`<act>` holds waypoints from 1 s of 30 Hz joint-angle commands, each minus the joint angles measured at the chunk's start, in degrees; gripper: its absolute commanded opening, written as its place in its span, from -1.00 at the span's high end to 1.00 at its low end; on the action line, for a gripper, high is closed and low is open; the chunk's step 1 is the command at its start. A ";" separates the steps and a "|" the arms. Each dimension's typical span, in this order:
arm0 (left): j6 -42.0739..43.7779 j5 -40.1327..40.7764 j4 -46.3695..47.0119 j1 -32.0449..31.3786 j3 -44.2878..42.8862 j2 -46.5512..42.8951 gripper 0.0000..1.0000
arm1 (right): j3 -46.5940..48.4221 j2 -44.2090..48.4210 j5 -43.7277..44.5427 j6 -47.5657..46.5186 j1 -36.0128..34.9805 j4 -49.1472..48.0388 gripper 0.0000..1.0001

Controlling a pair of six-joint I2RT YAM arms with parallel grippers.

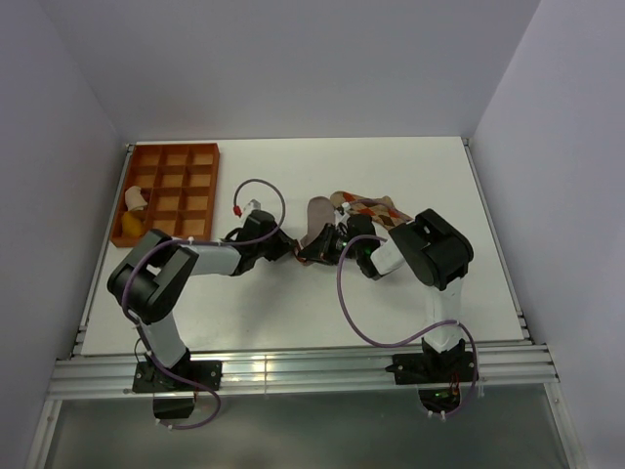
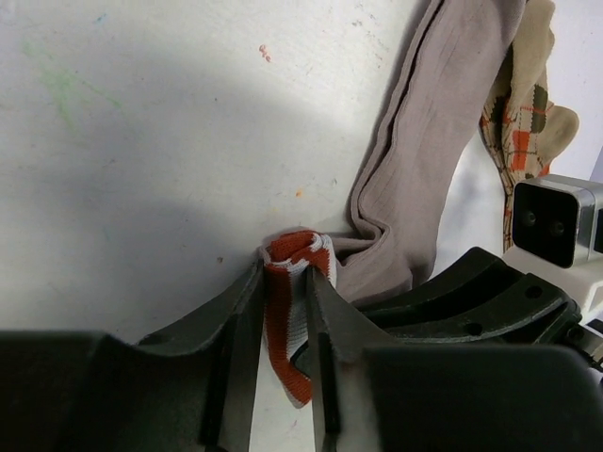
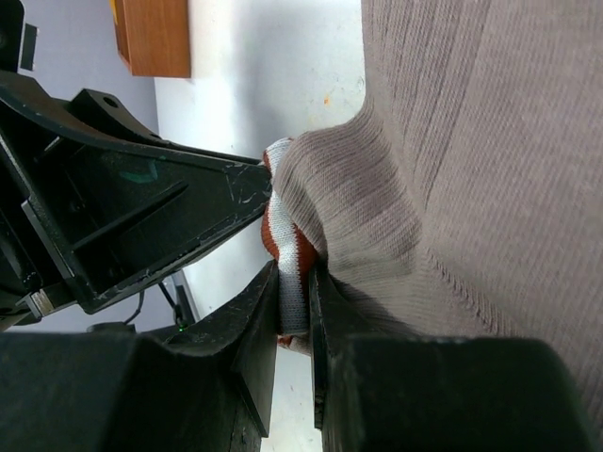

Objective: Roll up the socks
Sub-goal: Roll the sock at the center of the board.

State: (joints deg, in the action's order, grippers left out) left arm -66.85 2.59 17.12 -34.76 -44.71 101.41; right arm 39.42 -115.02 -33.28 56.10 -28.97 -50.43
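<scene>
The grey-brown sock (image 1: 317, 217) lies stretched out mid-table, partly over the tan argyle sock (image 1: 376, 208). In the left wrist view the grey-brown sock (image 2: 443, 122) runs to the upper right, with the argyle sock (image 2: 523, 113) behind it. Its red-and-white striped cuff (image 2: 287, 311) is bunched between the fingers of my left gripper (image 2: 285, 275), which is closing on it. My right gripper (image 3: 294, 282) pinches the same cuff (image 3: 294, 254) from the other side, under the grey fabric (image 3: 471, 188). The two grippers meet tip to tip (image 1: 311, 250).
An orange compartment tray (image 1: 171, 191) stands at the back left, holding a yellow item (image 1: 130, 225) and a white one (image 1: 137, 200). A purple cable (image 1: 264, 200) loops above the left arm. White walls enclose the table.
</scene>
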 commanded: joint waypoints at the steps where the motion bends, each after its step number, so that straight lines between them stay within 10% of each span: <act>1: 1.72 -1.36 -0.60 -1.18 -1.43 2.13 0.45 | 1.27 -1.96 1.46 -3.61 -0.03 7.18 0.93; 9: 3.21 1.54 -4.90 -1.36 -3.28 1.87 0.99 | 3.65 6.20 6.73 -13.11 -0.21 21.07 0.42; 30: 8.84 9.89 -14.93 -2.94 -5.39 -3.76 0.99 | 6.55 21.61 37.91 -52.04 -16.89 32.78 -0.08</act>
State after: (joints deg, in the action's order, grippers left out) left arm -60.53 9.47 6.50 -37.30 -49.28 99.77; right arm 44.80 -91.81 -3.92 12.82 -42.57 -15.44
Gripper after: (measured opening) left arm 0.034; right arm 0.537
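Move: Right at the left hand's half-open fingertips is the striped cuff of the grey sock, its middle perhaps 1 cm back, 1 cm right and 1 cm lower; the right hand already pinches this cuff, its middle about 1 cm ahead and 1 cm left of that hand. From the left hand the grey toe end lies some 9 cm ahead and 6 cm right, the argyle sock about 9 cm ahead and 20 cm right, both about 2 cm lower. Closing on the cuff almost in place, the left fingers pinch it, then hold as that hand rolls about 10 degrees. The right fingers open and let go of the cuff; that hand backs off to the right while rising, then swings back left above it, ending about 5 cm higher, having rolled some 50 degrees about its finger line. ##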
